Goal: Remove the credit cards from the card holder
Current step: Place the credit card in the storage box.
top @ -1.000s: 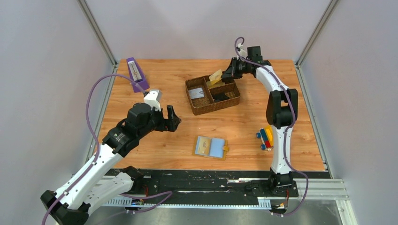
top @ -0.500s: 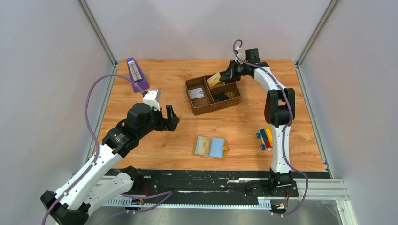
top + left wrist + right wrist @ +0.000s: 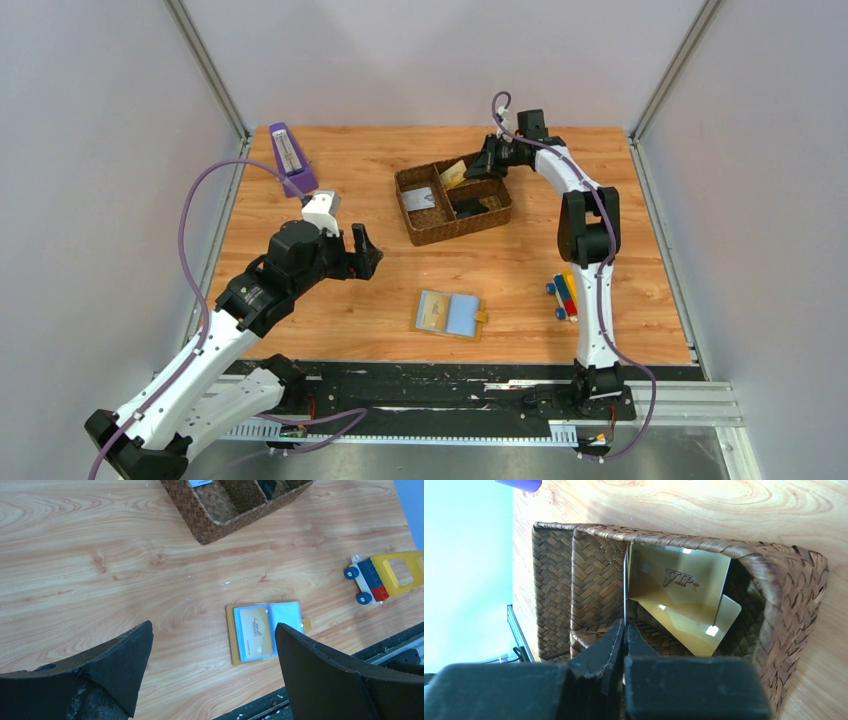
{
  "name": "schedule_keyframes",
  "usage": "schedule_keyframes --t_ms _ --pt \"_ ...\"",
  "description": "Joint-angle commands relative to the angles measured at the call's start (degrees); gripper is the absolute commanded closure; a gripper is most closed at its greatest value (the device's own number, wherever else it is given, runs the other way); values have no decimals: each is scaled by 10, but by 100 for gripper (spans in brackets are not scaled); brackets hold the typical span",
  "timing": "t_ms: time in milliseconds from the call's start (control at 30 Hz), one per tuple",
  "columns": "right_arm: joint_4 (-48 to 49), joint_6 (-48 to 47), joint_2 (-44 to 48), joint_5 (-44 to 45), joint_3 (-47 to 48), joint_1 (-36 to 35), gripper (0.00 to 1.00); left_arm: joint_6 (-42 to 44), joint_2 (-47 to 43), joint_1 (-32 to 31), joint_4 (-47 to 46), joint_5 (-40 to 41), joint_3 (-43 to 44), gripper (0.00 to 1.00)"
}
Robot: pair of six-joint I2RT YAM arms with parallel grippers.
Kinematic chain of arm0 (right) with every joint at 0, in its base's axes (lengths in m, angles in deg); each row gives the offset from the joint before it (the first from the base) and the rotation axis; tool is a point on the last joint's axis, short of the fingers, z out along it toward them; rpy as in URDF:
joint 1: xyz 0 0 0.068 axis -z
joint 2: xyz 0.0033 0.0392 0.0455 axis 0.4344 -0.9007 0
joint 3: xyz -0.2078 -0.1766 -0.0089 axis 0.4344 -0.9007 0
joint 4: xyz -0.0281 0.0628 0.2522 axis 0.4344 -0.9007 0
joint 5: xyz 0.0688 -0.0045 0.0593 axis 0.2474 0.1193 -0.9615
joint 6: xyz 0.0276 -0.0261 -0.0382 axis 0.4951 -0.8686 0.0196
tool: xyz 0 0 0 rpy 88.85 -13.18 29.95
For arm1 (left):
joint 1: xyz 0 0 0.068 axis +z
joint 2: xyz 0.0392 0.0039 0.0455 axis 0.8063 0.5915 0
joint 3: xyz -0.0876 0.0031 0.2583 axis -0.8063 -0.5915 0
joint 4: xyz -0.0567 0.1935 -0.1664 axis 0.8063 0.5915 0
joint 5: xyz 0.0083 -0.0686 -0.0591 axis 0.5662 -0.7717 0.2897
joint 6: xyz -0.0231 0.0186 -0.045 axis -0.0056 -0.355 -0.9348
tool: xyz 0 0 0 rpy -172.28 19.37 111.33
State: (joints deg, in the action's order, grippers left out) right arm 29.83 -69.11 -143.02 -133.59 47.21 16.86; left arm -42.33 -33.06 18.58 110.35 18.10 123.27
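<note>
The card holder point(image 3: 449, 314) lies open on the table near the front edge, mustard outside and blue-grey inside, with a gold card point(image 3: 255, 632) in its left pocket. My left gripper point(image 3: 366, 250) hovers open and empty, left of the holder and above it; in the left wrist view the holder point(image 3: 267, 632) shows between the wide fingers. My right gripper point(image 3: 480, 163) is shut on a credit card point(image 3: 625, 587), seen edge-on over the woven basket's point(image 3: 465, 232) back compartment. Two gold cards point(image 3: 684, 580) lean inside that compartment.
The basket also holds a pale card point(image 3: 422, 198) and a black item point(image 3: 470, 207). A purple metronome point(image 3: 290, 158) stands at the back left. A toy car of coloured blocks point(image 3: 566, 295) sits right of the holder. Metal rails run along the table's front edge.
My right gripper has carried its card lower and a little to the left, down into the basket's back compartment. The left arm has barely moved.
</note>
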Motion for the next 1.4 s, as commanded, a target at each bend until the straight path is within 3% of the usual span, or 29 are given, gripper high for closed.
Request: schedule_keyframes --t_ms 0,733,933,1367 --pt "10 6 -19 -11 30 -3 96 -3 -2 0 -18 6 1 0" --pt "3 19 2 66 51 -2 72 -25 2 -1 -9 5 4 0" --pt "-6 33 36 101 51 -3 60 -41 7 0 1 -3 -2 0" --pt "-49 43 172 186 -9 -15 53 -57 71 0 -4 -118 -24 0"
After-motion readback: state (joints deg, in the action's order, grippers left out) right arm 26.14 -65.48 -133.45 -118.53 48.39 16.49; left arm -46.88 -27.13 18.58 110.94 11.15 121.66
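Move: The right hand holds a gold credit card low inside the storage box; the gold card pile in the box's rear right compartment lies about 2 cm ahead, 3 cm left and 4 cm below. The black card sits some 7 cm back, level sideways; the blue card is roughly 5 cm back and 12 cm left, both about 5 cm lower. From the left hand, the gold pile is about 31 cm ahead, 17 cm right and 19 cm below. Right fingers open about halfway, releasing the card, then the hand lifts 7 cm; left hand sinks 4 cm. ##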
